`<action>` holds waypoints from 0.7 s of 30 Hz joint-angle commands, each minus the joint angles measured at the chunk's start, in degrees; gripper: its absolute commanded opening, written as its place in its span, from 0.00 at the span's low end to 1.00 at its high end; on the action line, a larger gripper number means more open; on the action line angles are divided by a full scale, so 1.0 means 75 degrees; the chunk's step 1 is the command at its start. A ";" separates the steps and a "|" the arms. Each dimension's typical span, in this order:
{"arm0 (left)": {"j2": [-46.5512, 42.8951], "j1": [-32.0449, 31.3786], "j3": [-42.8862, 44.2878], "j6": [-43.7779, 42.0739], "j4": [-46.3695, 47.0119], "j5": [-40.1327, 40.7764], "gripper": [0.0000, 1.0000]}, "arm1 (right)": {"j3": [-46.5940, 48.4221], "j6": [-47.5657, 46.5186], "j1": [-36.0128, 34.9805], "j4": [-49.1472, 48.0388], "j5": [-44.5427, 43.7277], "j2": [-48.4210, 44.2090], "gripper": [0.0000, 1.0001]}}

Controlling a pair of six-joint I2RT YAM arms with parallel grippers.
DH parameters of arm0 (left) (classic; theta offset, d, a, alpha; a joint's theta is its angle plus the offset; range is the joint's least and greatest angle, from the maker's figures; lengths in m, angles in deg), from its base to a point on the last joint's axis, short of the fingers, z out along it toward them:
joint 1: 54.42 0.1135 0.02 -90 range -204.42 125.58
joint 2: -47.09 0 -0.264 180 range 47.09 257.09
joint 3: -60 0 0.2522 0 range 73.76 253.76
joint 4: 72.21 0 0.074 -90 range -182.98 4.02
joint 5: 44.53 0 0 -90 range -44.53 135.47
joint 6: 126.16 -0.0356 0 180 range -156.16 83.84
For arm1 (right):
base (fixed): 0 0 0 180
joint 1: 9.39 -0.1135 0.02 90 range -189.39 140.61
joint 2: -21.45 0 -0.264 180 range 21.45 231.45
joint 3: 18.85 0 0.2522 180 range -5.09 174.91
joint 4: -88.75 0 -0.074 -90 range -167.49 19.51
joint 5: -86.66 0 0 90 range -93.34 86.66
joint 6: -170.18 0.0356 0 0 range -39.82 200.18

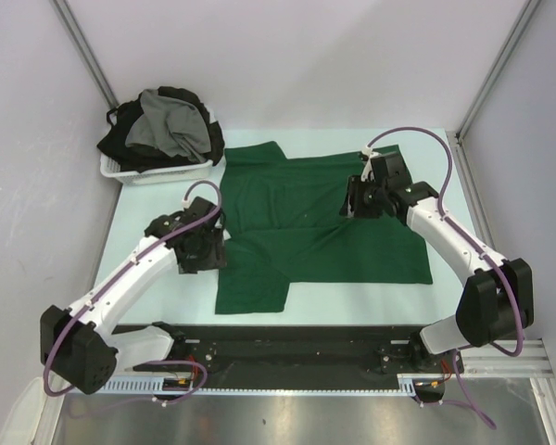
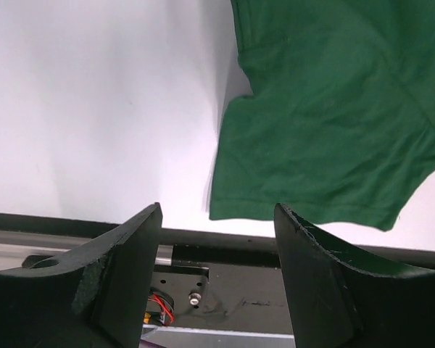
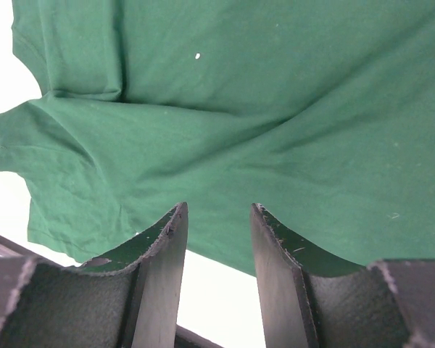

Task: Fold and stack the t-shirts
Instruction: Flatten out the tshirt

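A dark green t-shirt (image 1: 324, 232) lies spread over the middle of the table, one sleeve reaching toward the near edge. My left gripper (image 1: 202, 255) hovers at the shirt's left edge, open, with nothing between its fingers. In the left wrist view that gripper (image 2: 217, 210) frames bare table and the rail, and the green t-shirt's sleeve (image 2: 333, 109) lies up and to the right. My right gripper (image 1: 360, 199) sits over the shirt's upper right part. In the right wrist view this gripper (image 3: 217, 210) is open above the green t-shirt's (image 3: 239, 109) body, gripping nothing.
A white basket (image 1: 167, 176) stands at the back left, heaped with a grey t-shirt (image 1: 171, 125) and black t-shirts (image 1: 120, 144). The black base rail (image 1: 287, 343) runs along the near edge. Walls close in the table on the left, back and right.
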 commanded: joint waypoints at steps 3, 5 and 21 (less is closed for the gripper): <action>0.0097 -0.0448 -0.0638 0.0292 0.0634 -0.0348 0.69 | 0.0266 -0.0151 0.0069 -0.0152 0.0170 -0.0128 0.45; 0.0227 -0.0542 -0.0744 0.0269 0.0822 -0.0278 0.69 | 0.0313 -0.0139 0.0081 -0.0164 0.0229 -0.0092 0.45; 0.2336 -0.0636 -0.0135 -0.0621 0.2451 0.0764 0.66 | 0.0735 -0.0326 0.0069 0.0375 0.0147 0.0060 0.45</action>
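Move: The t-shirt's rumpled left edge, where the corner of the fold sticks out above the sleeve, lies about 8 cm ahead of the left hand, 2 cm to its right and 12 cm below. The sleeve's outer hem corner is some 9 cm behind this hand and 2 cm right; the sleeve's inner corner is about 20 cm right and 1 cm back, just as low. From the right hand, the fold corner lies roughly 33 cm left, 5 cm back and 16 cm below. Towards the t-shirt's rumpled left edge the left hand sinks about 6 cm, easing back a little at first, then swinging forward about 4 cm while drifting some 3 cm to its right. The fingers stay wide open and point steeply down, with the wrist turning only slightly clockwise; no touch on the cloth can be made out. ##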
